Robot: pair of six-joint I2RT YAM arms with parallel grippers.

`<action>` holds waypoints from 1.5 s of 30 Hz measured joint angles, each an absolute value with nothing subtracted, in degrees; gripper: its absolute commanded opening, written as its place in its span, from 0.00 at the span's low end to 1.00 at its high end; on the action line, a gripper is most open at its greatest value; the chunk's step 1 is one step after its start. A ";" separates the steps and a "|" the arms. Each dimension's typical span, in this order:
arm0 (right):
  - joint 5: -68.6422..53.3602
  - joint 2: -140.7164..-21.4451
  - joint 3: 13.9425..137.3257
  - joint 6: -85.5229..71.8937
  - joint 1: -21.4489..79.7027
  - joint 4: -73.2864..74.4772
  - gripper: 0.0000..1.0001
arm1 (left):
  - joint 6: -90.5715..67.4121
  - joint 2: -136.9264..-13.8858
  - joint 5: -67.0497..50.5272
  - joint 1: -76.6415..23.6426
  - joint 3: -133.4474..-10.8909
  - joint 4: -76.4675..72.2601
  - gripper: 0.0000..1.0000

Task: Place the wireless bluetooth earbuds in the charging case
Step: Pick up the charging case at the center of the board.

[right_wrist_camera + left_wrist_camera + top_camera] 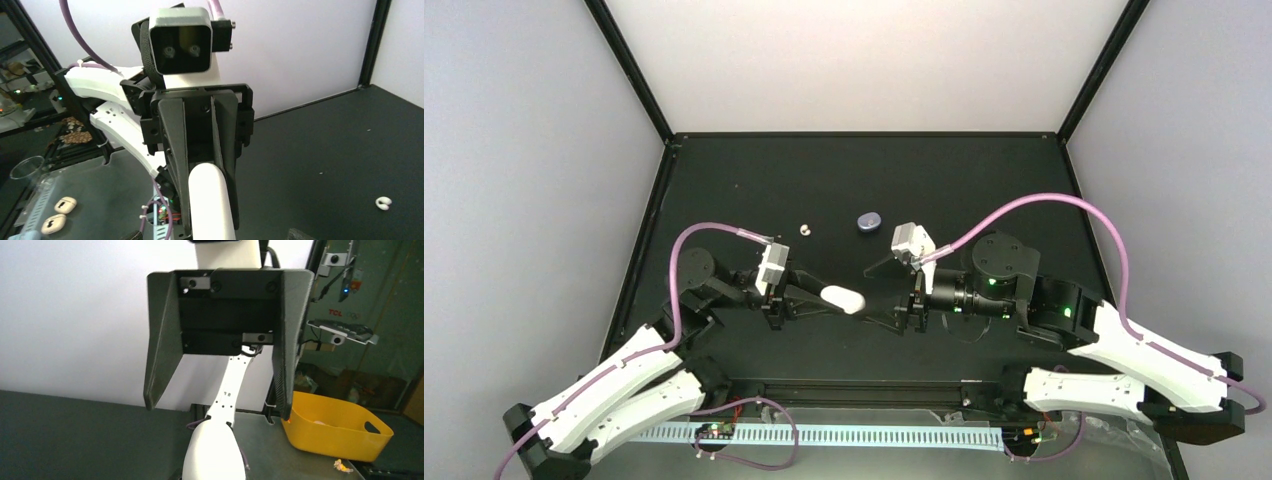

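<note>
A smooth white oval charging case (845, 299) is held above the black table, and my left gripper (829, 298) is shut on it. In the right wrist view the left gripper (211, 226) has a dark finger on each side of the case (207, 195). My right gripper (888, 300) faces it from the right. In the left wrist view the right gripper (219, 407) stands open, its fingers (159, 355) spread wide beyond the case's end (215, 452) without touching it. One white curled earbud (804, 229) lies on the table behind the left gripper, also visible as the earbud (383, 202).
A dark blue oval object (869, 221) lies on the table behind the grippers. Two pale oval pieces (65, 204) rest by the rail at the near edge. A yellow bin (340, 427) stands off the table. Black frame posts (634, 70) rise at the back corners.
</note>
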State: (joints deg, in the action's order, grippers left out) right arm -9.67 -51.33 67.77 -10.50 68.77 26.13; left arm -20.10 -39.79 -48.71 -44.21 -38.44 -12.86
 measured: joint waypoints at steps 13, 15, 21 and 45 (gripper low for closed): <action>-18.09 -54.04 67.77 -14.46 67.79 24.77 0.48 | -20.05 -39.33 -51.51 -44.21 -41.56 -13.56 0.01; -18.24 -54.37 67.77 -15.00 67.79 24.38 0.47 | -20.03 -39.27 -51.55 -44.21 -41.87 -13.56 0.02; -18.33 -54.61 67.77 -15.68 67.79 22.83 0.39 | -20.05 -38.59 -51.57 -44.21 -41.91 -13.54 0.02; -18.13 -54.63 67.22 -16.43 67.79 18.87 0.02 | -25.74 -38.63 -49.15 -44.21 -41.91 -16.27 0.24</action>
State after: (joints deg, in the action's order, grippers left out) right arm -18.13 -54.63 67.22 -16.43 67.79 18.87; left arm -25.74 -38.63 -49.15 -44.21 -41.91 -16.27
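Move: The left hand already holds the white charging case, its middle about 2 cm to the right of that hand point and level with it. From the open right hand the case lies some 3 cm to the left and 3 cm lower. The lilac case is on the table about 33 cm farther out, 3 cm to the right and 40 cm below the right hand; the white earbud is 31 cm ahead, 13 cm left, equally low. Right fingers ease left about 2 cm and pinch the charging case's free end as the left raises it 4 cm. ##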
